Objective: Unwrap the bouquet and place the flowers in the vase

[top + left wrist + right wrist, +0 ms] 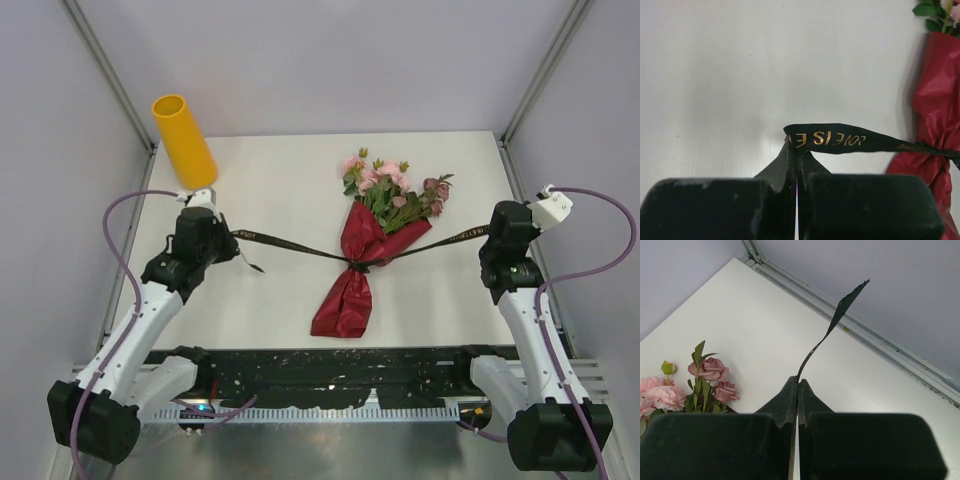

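The bouquet (362,260) lies mid-table, its dark red paper (935,110) still bundled round the stems. Pink and mauve flowers (390,185) point toward the back and show at the left of the right wrist view (710,371). A black ribbon (300,246) with gold lettering (840,139) is tied round the waist and stretches taut to both sides. My left gripper (798,145) is shut on the ribbon's left end, left of the bouquet (226,240). On the other side my right gripper (798,381) is shut on the right end (484,238). The yellow-orange vase (183,140) stands at the back left.
Grey walls and metal frame rails (880,345) enclose the white table (280,190). A short loose ribbon tail (250,264) hangs by the left gripper. The free ribbon tip (847,300) rises above the right fingers. A black cable tray (330,385) runs along the near edge.
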Controlling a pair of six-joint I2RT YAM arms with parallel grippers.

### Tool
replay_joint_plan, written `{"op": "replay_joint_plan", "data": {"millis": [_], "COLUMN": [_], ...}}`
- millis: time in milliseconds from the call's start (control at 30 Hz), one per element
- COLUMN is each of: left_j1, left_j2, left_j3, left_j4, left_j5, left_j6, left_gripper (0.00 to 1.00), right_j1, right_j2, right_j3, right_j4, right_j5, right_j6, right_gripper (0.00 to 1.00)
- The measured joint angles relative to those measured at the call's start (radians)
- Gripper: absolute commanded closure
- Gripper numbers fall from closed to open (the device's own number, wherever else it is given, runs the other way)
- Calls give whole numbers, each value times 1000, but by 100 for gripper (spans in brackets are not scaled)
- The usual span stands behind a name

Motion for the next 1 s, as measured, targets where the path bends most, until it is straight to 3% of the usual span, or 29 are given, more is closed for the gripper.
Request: {"op": "replay_joint_plan", "data": {"millis": [433, 633, 767, 800, 900, 967, 1000], "left_j1": [348, 565, 632, 636, 636, 636, 636], "left_j2": [-22, -30, -64, -72, -83, -76, -72], "left_j3": [61, 89, 89, 89, 89, 82, 77], "left_j4": [-161, -167, -162, -159, -148, -145, -144], "left_j5": [58, 147, 179, 189, 226, 250, 262], "left_j6": [8, -3, -26, -26, -26, -21, -20], "left_gripper": [100, 100, 100, 98, 70, 62, 57], "right_j1": [-24, -30, -31, -32, -34, -34, -34], "right_j2": [17, 17, 21, 21, 21, 21, 21], "right_j3": [0, 0, 2, 2, 3, 3, 3], "right_j4": [3, 5, 8, 11, 21, 22, 22], "right_j5": [1, 1, -17, -28, -70, -105, -122], "right_j6": [-13, -14, -15, -16, -16, -15, -14], "right_gripper": [95, 95, 95, 95, 95, 94, 87]}}
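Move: The black ribbon's knot around the red wrapper lies about 29 cm to the right of the left hand, some 3 cm farther out and 15 cm lower; from the right hand it is roughly 37 cm left, 2 cm ahead and 20 cm below. The flower heads stand about 22 cm beyond the knot and 7 cm to its right. The yellow vase is about 30 cm ahead of the left hand and 14 cm left, its middle slightly lower. Leftward, away from the knot, the left hand draws its already gripped ribbon end about 15 cm, swinging counter-clockwise nearly 30 degrees and rising some 3 cm late on. There it stops, eases back a centimetre, and its fingers part to let the ribbon go. The right hand keeps its pinch on the other end and practically holds its place as the opposing anchor. ##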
